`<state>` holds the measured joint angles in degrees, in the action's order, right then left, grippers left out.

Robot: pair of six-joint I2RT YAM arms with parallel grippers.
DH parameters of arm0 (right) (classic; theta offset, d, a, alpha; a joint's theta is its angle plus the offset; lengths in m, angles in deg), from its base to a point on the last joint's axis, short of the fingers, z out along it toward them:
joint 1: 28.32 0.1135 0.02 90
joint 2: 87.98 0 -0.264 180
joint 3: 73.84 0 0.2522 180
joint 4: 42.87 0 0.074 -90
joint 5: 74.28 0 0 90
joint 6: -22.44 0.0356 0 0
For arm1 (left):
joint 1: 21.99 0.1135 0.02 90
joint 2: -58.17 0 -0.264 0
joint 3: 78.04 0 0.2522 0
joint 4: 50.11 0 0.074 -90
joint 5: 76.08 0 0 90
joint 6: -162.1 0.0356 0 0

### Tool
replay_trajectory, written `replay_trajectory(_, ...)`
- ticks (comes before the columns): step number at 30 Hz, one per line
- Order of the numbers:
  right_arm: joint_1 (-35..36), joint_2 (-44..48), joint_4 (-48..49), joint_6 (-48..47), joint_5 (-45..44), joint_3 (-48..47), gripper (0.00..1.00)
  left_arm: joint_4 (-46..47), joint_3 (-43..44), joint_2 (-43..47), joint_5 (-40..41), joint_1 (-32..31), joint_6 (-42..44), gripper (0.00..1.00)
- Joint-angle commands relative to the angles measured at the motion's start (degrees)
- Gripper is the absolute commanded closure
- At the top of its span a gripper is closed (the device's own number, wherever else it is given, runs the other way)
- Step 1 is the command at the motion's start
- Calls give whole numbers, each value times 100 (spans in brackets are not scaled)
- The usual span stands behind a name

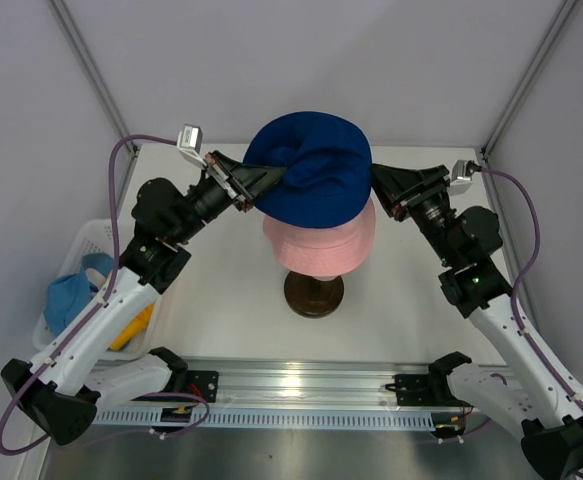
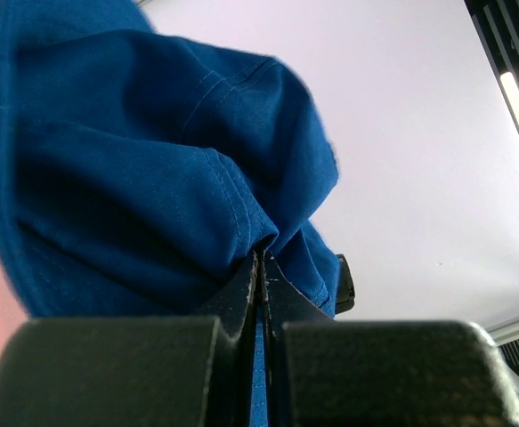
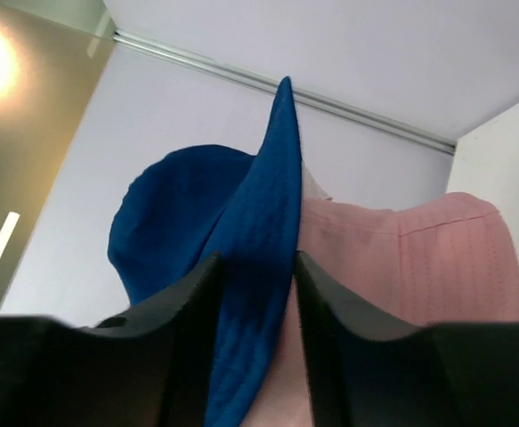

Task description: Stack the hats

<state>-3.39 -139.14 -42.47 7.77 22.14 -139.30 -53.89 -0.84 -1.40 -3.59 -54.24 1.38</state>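
Observation:
The navy blue hat (image 1: 311, 165) hangs crumpled just above the pink hat (image 1: 321, 245), which sits on the stand with the dark round base (image 1: 313, 293). My left gripper (image 1: 271, 185) is shut on the left side of the navy hat; in the left wrist view a fold of that navy hat (image 2: 152, 178) is pinched in the left gripper (image 2: 261, 258). My right gripper (image 1: 376, 190) is at the hat's right edge. In the right wrist view the navy hat's brim (image 3: 250, 231) stands between the parted jaws of the right gripper (image 3: 257, 260), with the pink hat (image 3: 401, 258) behind.
A white basket (image 1: 81, 250) at the table's left edge holds a light blue hat (image 1: 69, 298) and a yellow-orange hat (image 1: 131, 325). Both arms reach in from either side of the stand. Enclosure walls stand close behind.

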Motion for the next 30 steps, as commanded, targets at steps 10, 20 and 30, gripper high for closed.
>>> replay_trajectory(10, 38, 194, 439, -44, -167, -59, 100, -364, 115, 121, 222, -62, 233, 97)
replay_trajectory(20, 38, 528, -141, -405, -475, 20, 100, -2500, 917, 1007, 1620, 921, 1685, 11)
replay_trajectory(30, 38, 475, -167, -519, -272, 73, 100, -1482, -376, 1317, 22, 1678, 410, 14)
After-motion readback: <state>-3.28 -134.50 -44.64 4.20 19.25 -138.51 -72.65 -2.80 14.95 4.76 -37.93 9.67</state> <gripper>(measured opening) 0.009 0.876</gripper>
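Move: The left fingers are still shut on a fold of the blue hat, whose middle lies about 6 cm to their right and 1 cm back, roughly level. From the right hand, half open around that hat's right brim edge, the blue hat's middle is some 13 cm to the left at about the same height. The pink hat sits some 7 cm right of the left hand, 3 cm back and 8 cm lower; the mannequin head, 6 cm right and 3 cm back, is centred about 15 cm below. Leftward, away from both hats, the left hand swings off about 13 cm after opening wide and letting go of the blue fold, turning some 25 degrees counter-clockwise; it rises a little on the way, then sinks back. Before that the right fingers close and pinch the blue hat's right brim edge, and that hand eases up about a centimetre and draws some 2 cm right and back. ##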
